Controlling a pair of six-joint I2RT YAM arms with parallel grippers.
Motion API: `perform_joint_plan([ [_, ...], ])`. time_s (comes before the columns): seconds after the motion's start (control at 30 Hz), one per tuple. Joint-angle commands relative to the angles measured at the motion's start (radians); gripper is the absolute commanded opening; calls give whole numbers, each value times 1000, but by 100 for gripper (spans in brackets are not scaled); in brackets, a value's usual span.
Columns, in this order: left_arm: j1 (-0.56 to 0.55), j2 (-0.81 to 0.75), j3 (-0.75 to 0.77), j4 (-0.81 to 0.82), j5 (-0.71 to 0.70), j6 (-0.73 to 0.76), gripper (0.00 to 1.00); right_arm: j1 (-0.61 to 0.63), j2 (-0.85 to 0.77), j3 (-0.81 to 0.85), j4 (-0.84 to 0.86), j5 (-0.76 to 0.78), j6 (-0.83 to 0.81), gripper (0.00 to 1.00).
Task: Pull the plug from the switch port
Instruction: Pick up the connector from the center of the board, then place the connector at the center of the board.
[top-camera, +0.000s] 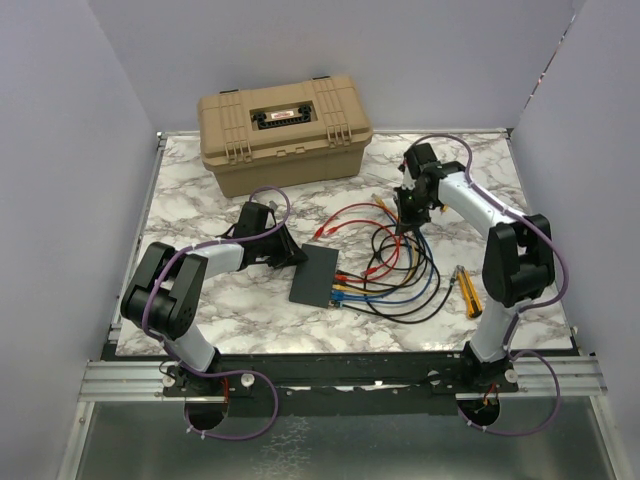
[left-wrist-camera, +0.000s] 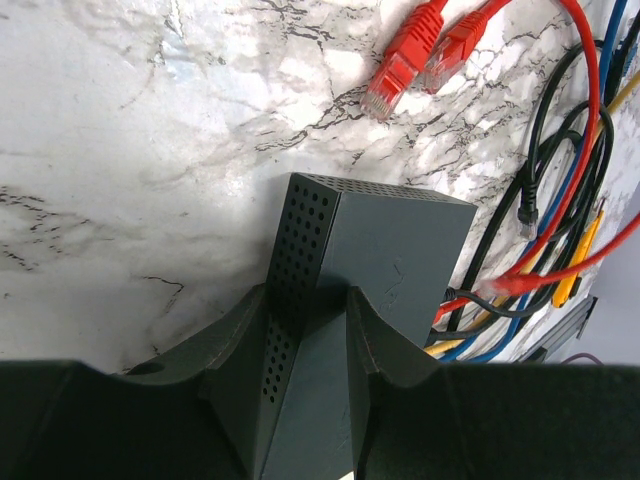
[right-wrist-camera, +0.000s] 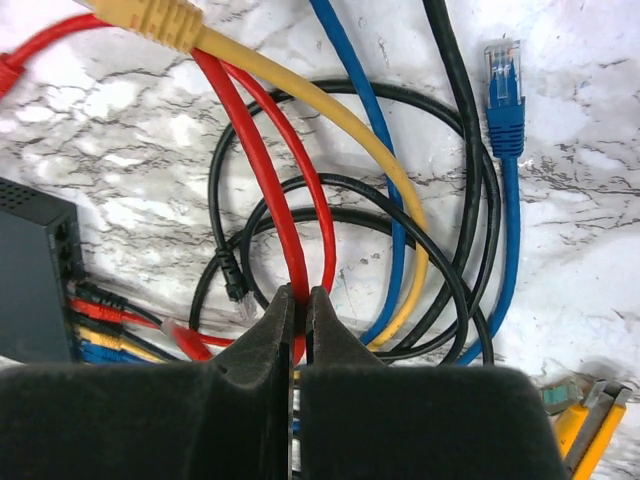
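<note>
The switch (top-camera: 318, 275), a flat matte-black box, lies mid-table, and my left gripper (left-wrist-camera: 308, 293) is shut on its perforated left edge (left-wrist-camera: 300, 230). Several plugs (right-wrist-camera: 95, 322), black, red, yellow and blue, sit in the ports along its right long edge (right-wrist-camera: 68, 250). My right gripper (right-wrist-camera: 300, 297) is shut on a red cable (right-wrist-camera: 262, 170) in the tangle to the right of the switch. I cannot trace whether that cable runs to the red plug in the port. In the top view the right gripper (top-camera: 408, 228) hangs above the cable pile (top-camera: 400, 272).
A large tan toolbox (top-camera: 285, 130) stands at the back. Loose cables lie around: three free red plugs (left-wrist-camera: 415, 55), a free blue plug (right-wrist-camera: 503, 80), a free black plug (right-wrist-camera: 232, 275) and a yellow one (right-wrist-camera: 150, 18). A yellow-handled tool (top-camera: 467, 292) lies right of the cables.
</note>
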Motion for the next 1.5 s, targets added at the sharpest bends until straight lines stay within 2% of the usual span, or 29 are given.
perform_joint_plan([
  [0.0,-15,143,-86,-246,-252,87,0,-2,-52,67,-50,4,-17,0],
  [0.27,-16,120,-79,-247,-246,96,0,-9,-115,109,-28,-66,9,0],
  [0.6,-15,-1,-37,-247,-225,111,2,-15,-220,66,72,-128,62,0],
  [0.73,-15,-58,0,-247,-211,119,15,-18,-237,66,87,-126,72,0],
  [0.9,-15,-141,50,-247,-224,127,44,-25,-244,65,89,-137,80,0],
  [1.03,-16,-210,78,-242,-251,142,60,-33,-249,62,99,-147,89,0],
  [1.23,-16,-307,83,-214,-304,161,79,-52,-249,56,113,-174,107,0],
  [1.4,-15,-371,68,-179,-336,163,89,-80,-256,40,128,-200,130,0],
  [1.43,-15,-383,67,-171,-339,162,96,-86,-259,36,131,-205,135,0],
  [1.47,-15,-390,64,-165,-342,162,99,-94,-262,32,135,-210,139,0],
])
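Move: The dangling red plug, on the red cable already pinched in the right fingers, hangs about 8 cm back of the right hand, 6 cm to its left and some 4 cm below. From that hand the raised yellow plug is roughly 5 cm ahead, 4 cm left and about level, and the switch about 10 cm back, 18 cm left and 7 cm lower. The left hand still grips the switch's far-left corner, the switch's middle being some 4 cm back, 3 cm right and 1 cm below. The red cable, still pinched in the shut right fingers, keeps going up about 11 cm over the tangle and slightly forward, then hangs there almost still; the hand tilts some 20 degrees, fingertips swinging forward and left. Meanwhile the left fingers open wide and let go of the switch, the hand shifting left about 4 cm and then rising some 9 cm clear. ##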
